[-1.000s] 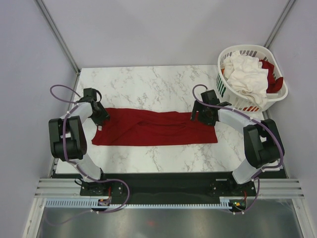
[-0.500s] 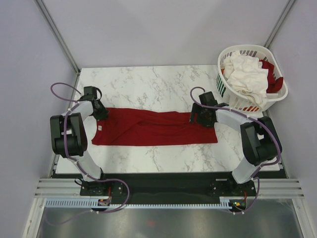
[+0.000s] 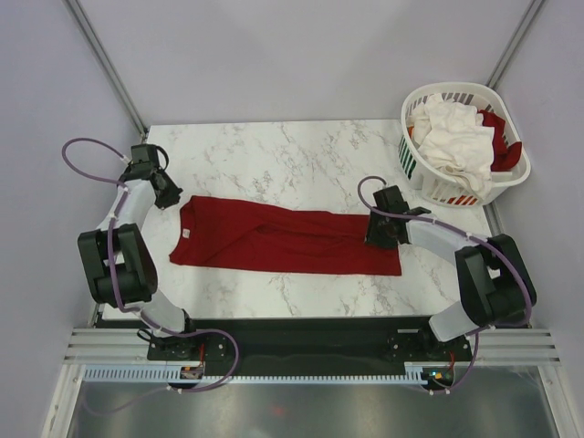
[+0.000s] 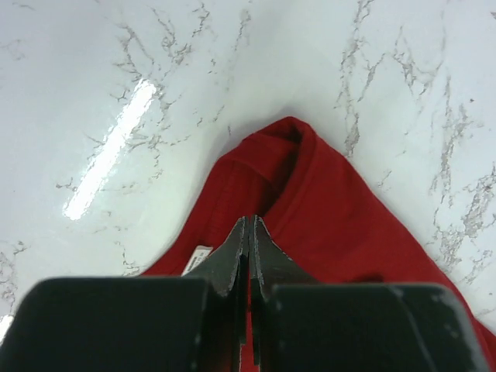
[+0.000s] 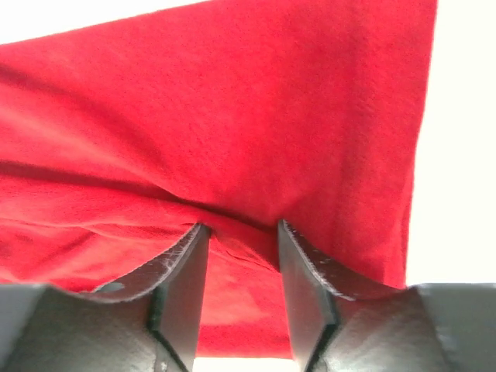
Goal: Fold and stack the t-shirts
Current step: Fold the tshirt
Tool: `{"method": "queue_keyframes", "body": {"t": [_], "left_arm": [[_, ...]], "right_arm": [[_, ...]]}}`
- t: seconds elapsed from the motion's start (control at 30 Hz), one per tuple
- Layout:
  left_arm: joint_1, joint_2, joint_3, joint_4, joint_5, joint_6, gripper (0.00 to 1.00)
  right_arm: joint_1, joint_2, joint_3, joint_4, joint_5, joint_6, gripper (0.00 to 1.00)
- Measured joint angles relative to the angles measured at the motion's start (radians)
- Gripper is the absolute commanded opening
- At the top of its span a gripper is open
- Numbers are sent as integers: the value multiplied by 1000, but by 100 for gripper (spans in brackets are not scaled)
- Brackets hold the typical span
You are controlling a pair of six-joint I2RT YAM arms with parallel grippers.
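Note:
A dark red t-shirt lies folded into a long strip across the marble table. My left gripper is at its far left corner, shut, with the fingertips raised above the red cloth beside the white tag. At the strip's right end, my right gripper presses down on the cloth. Its jaws stand apart, with a raised fold of cloth between them. A white t-shirt is heaped in the basket.
The white slotted basket stands at the table's far right corner, with red cloth beside the white shirt in it. Bare marble lies behind and in front of the red strip. Frame posts rise at both far corners.
The left gripper closed and moved up and left, leaving the shirt's left corner on the table. The right gripper slid down onto the right end and its jaws narrowed.

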Motion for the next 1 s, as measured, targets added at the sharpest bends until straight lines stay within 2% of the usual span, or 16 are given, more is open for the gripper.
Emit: {"method": "queue_keyframes", "body": {"t": [0.1, 0.13, 0.17, 0.23, 0.27, 0.4, 0.57, 0.63, 0.83, 1.0], "left_arm": [[6, 11, 0, -12, -7, 0, 2], [6, 18, 0, -15, -8, 0, 2], [6, 23, -1, -18, -9, 0, 18], [5, 29, -6, -30, 10, 5, 32], [4, 28, -15, -36, 26, 8, 34], [-17, 12, -72, -51, 76, 6, 35], [-48, -61, -164, -59, 110, 6, 36], [-51, -61, -167, -54, 130, 3, 40], [-51, -13, -167, -23, 147, -8, 47], [-51, 43, -166, -8, 144, -14, 46]], "right_arm": [[2, -69, -42, -35, 17, 3, 52], [5, -98, -51, -47, 21, 1, 59], [6, -130, -57, -59, 23, -4, 63], [9, -181, -58, -73, 26, -15, 67], [13, -204, -58, -73, 24, -19, 69], [65, -277, -75, -76, -10, -21, 70], [223, -360, -188, -88, -36, 34, 70], [271, -369, -206, -110, -34, 50, 70], [283, -372, -180, -136, 5, 58, 70], [283, -402, -150, -146, 33, 57, 71]]}}
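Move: Just above the left sleeve side of the table, the left hand has the t-shirt's left end beside the tag about 6 cm back, 5 cm to its right and 8 cm below; the tag lies 6 cm back and 4 cm right, the far left corner 3 cm ahead and 6 cm right. From the right hand, down on the cloth, the shirt's near edge is some 8 cm back and 4 cm left, its near right corner 7 cm back and 5 cm right. Coming off the cloth, the right hand lifts, then swings back about 9 cm and to its left to hover over the shirt's near edge, opening its half-closed fingers wider and turning some 12 degrees counter-clockwise. The left hand first goes back and right, about 5 cm each way, its shut fingers opening halfway, then sinks, 7 cm lower in all, over the cloth beside the tag. ##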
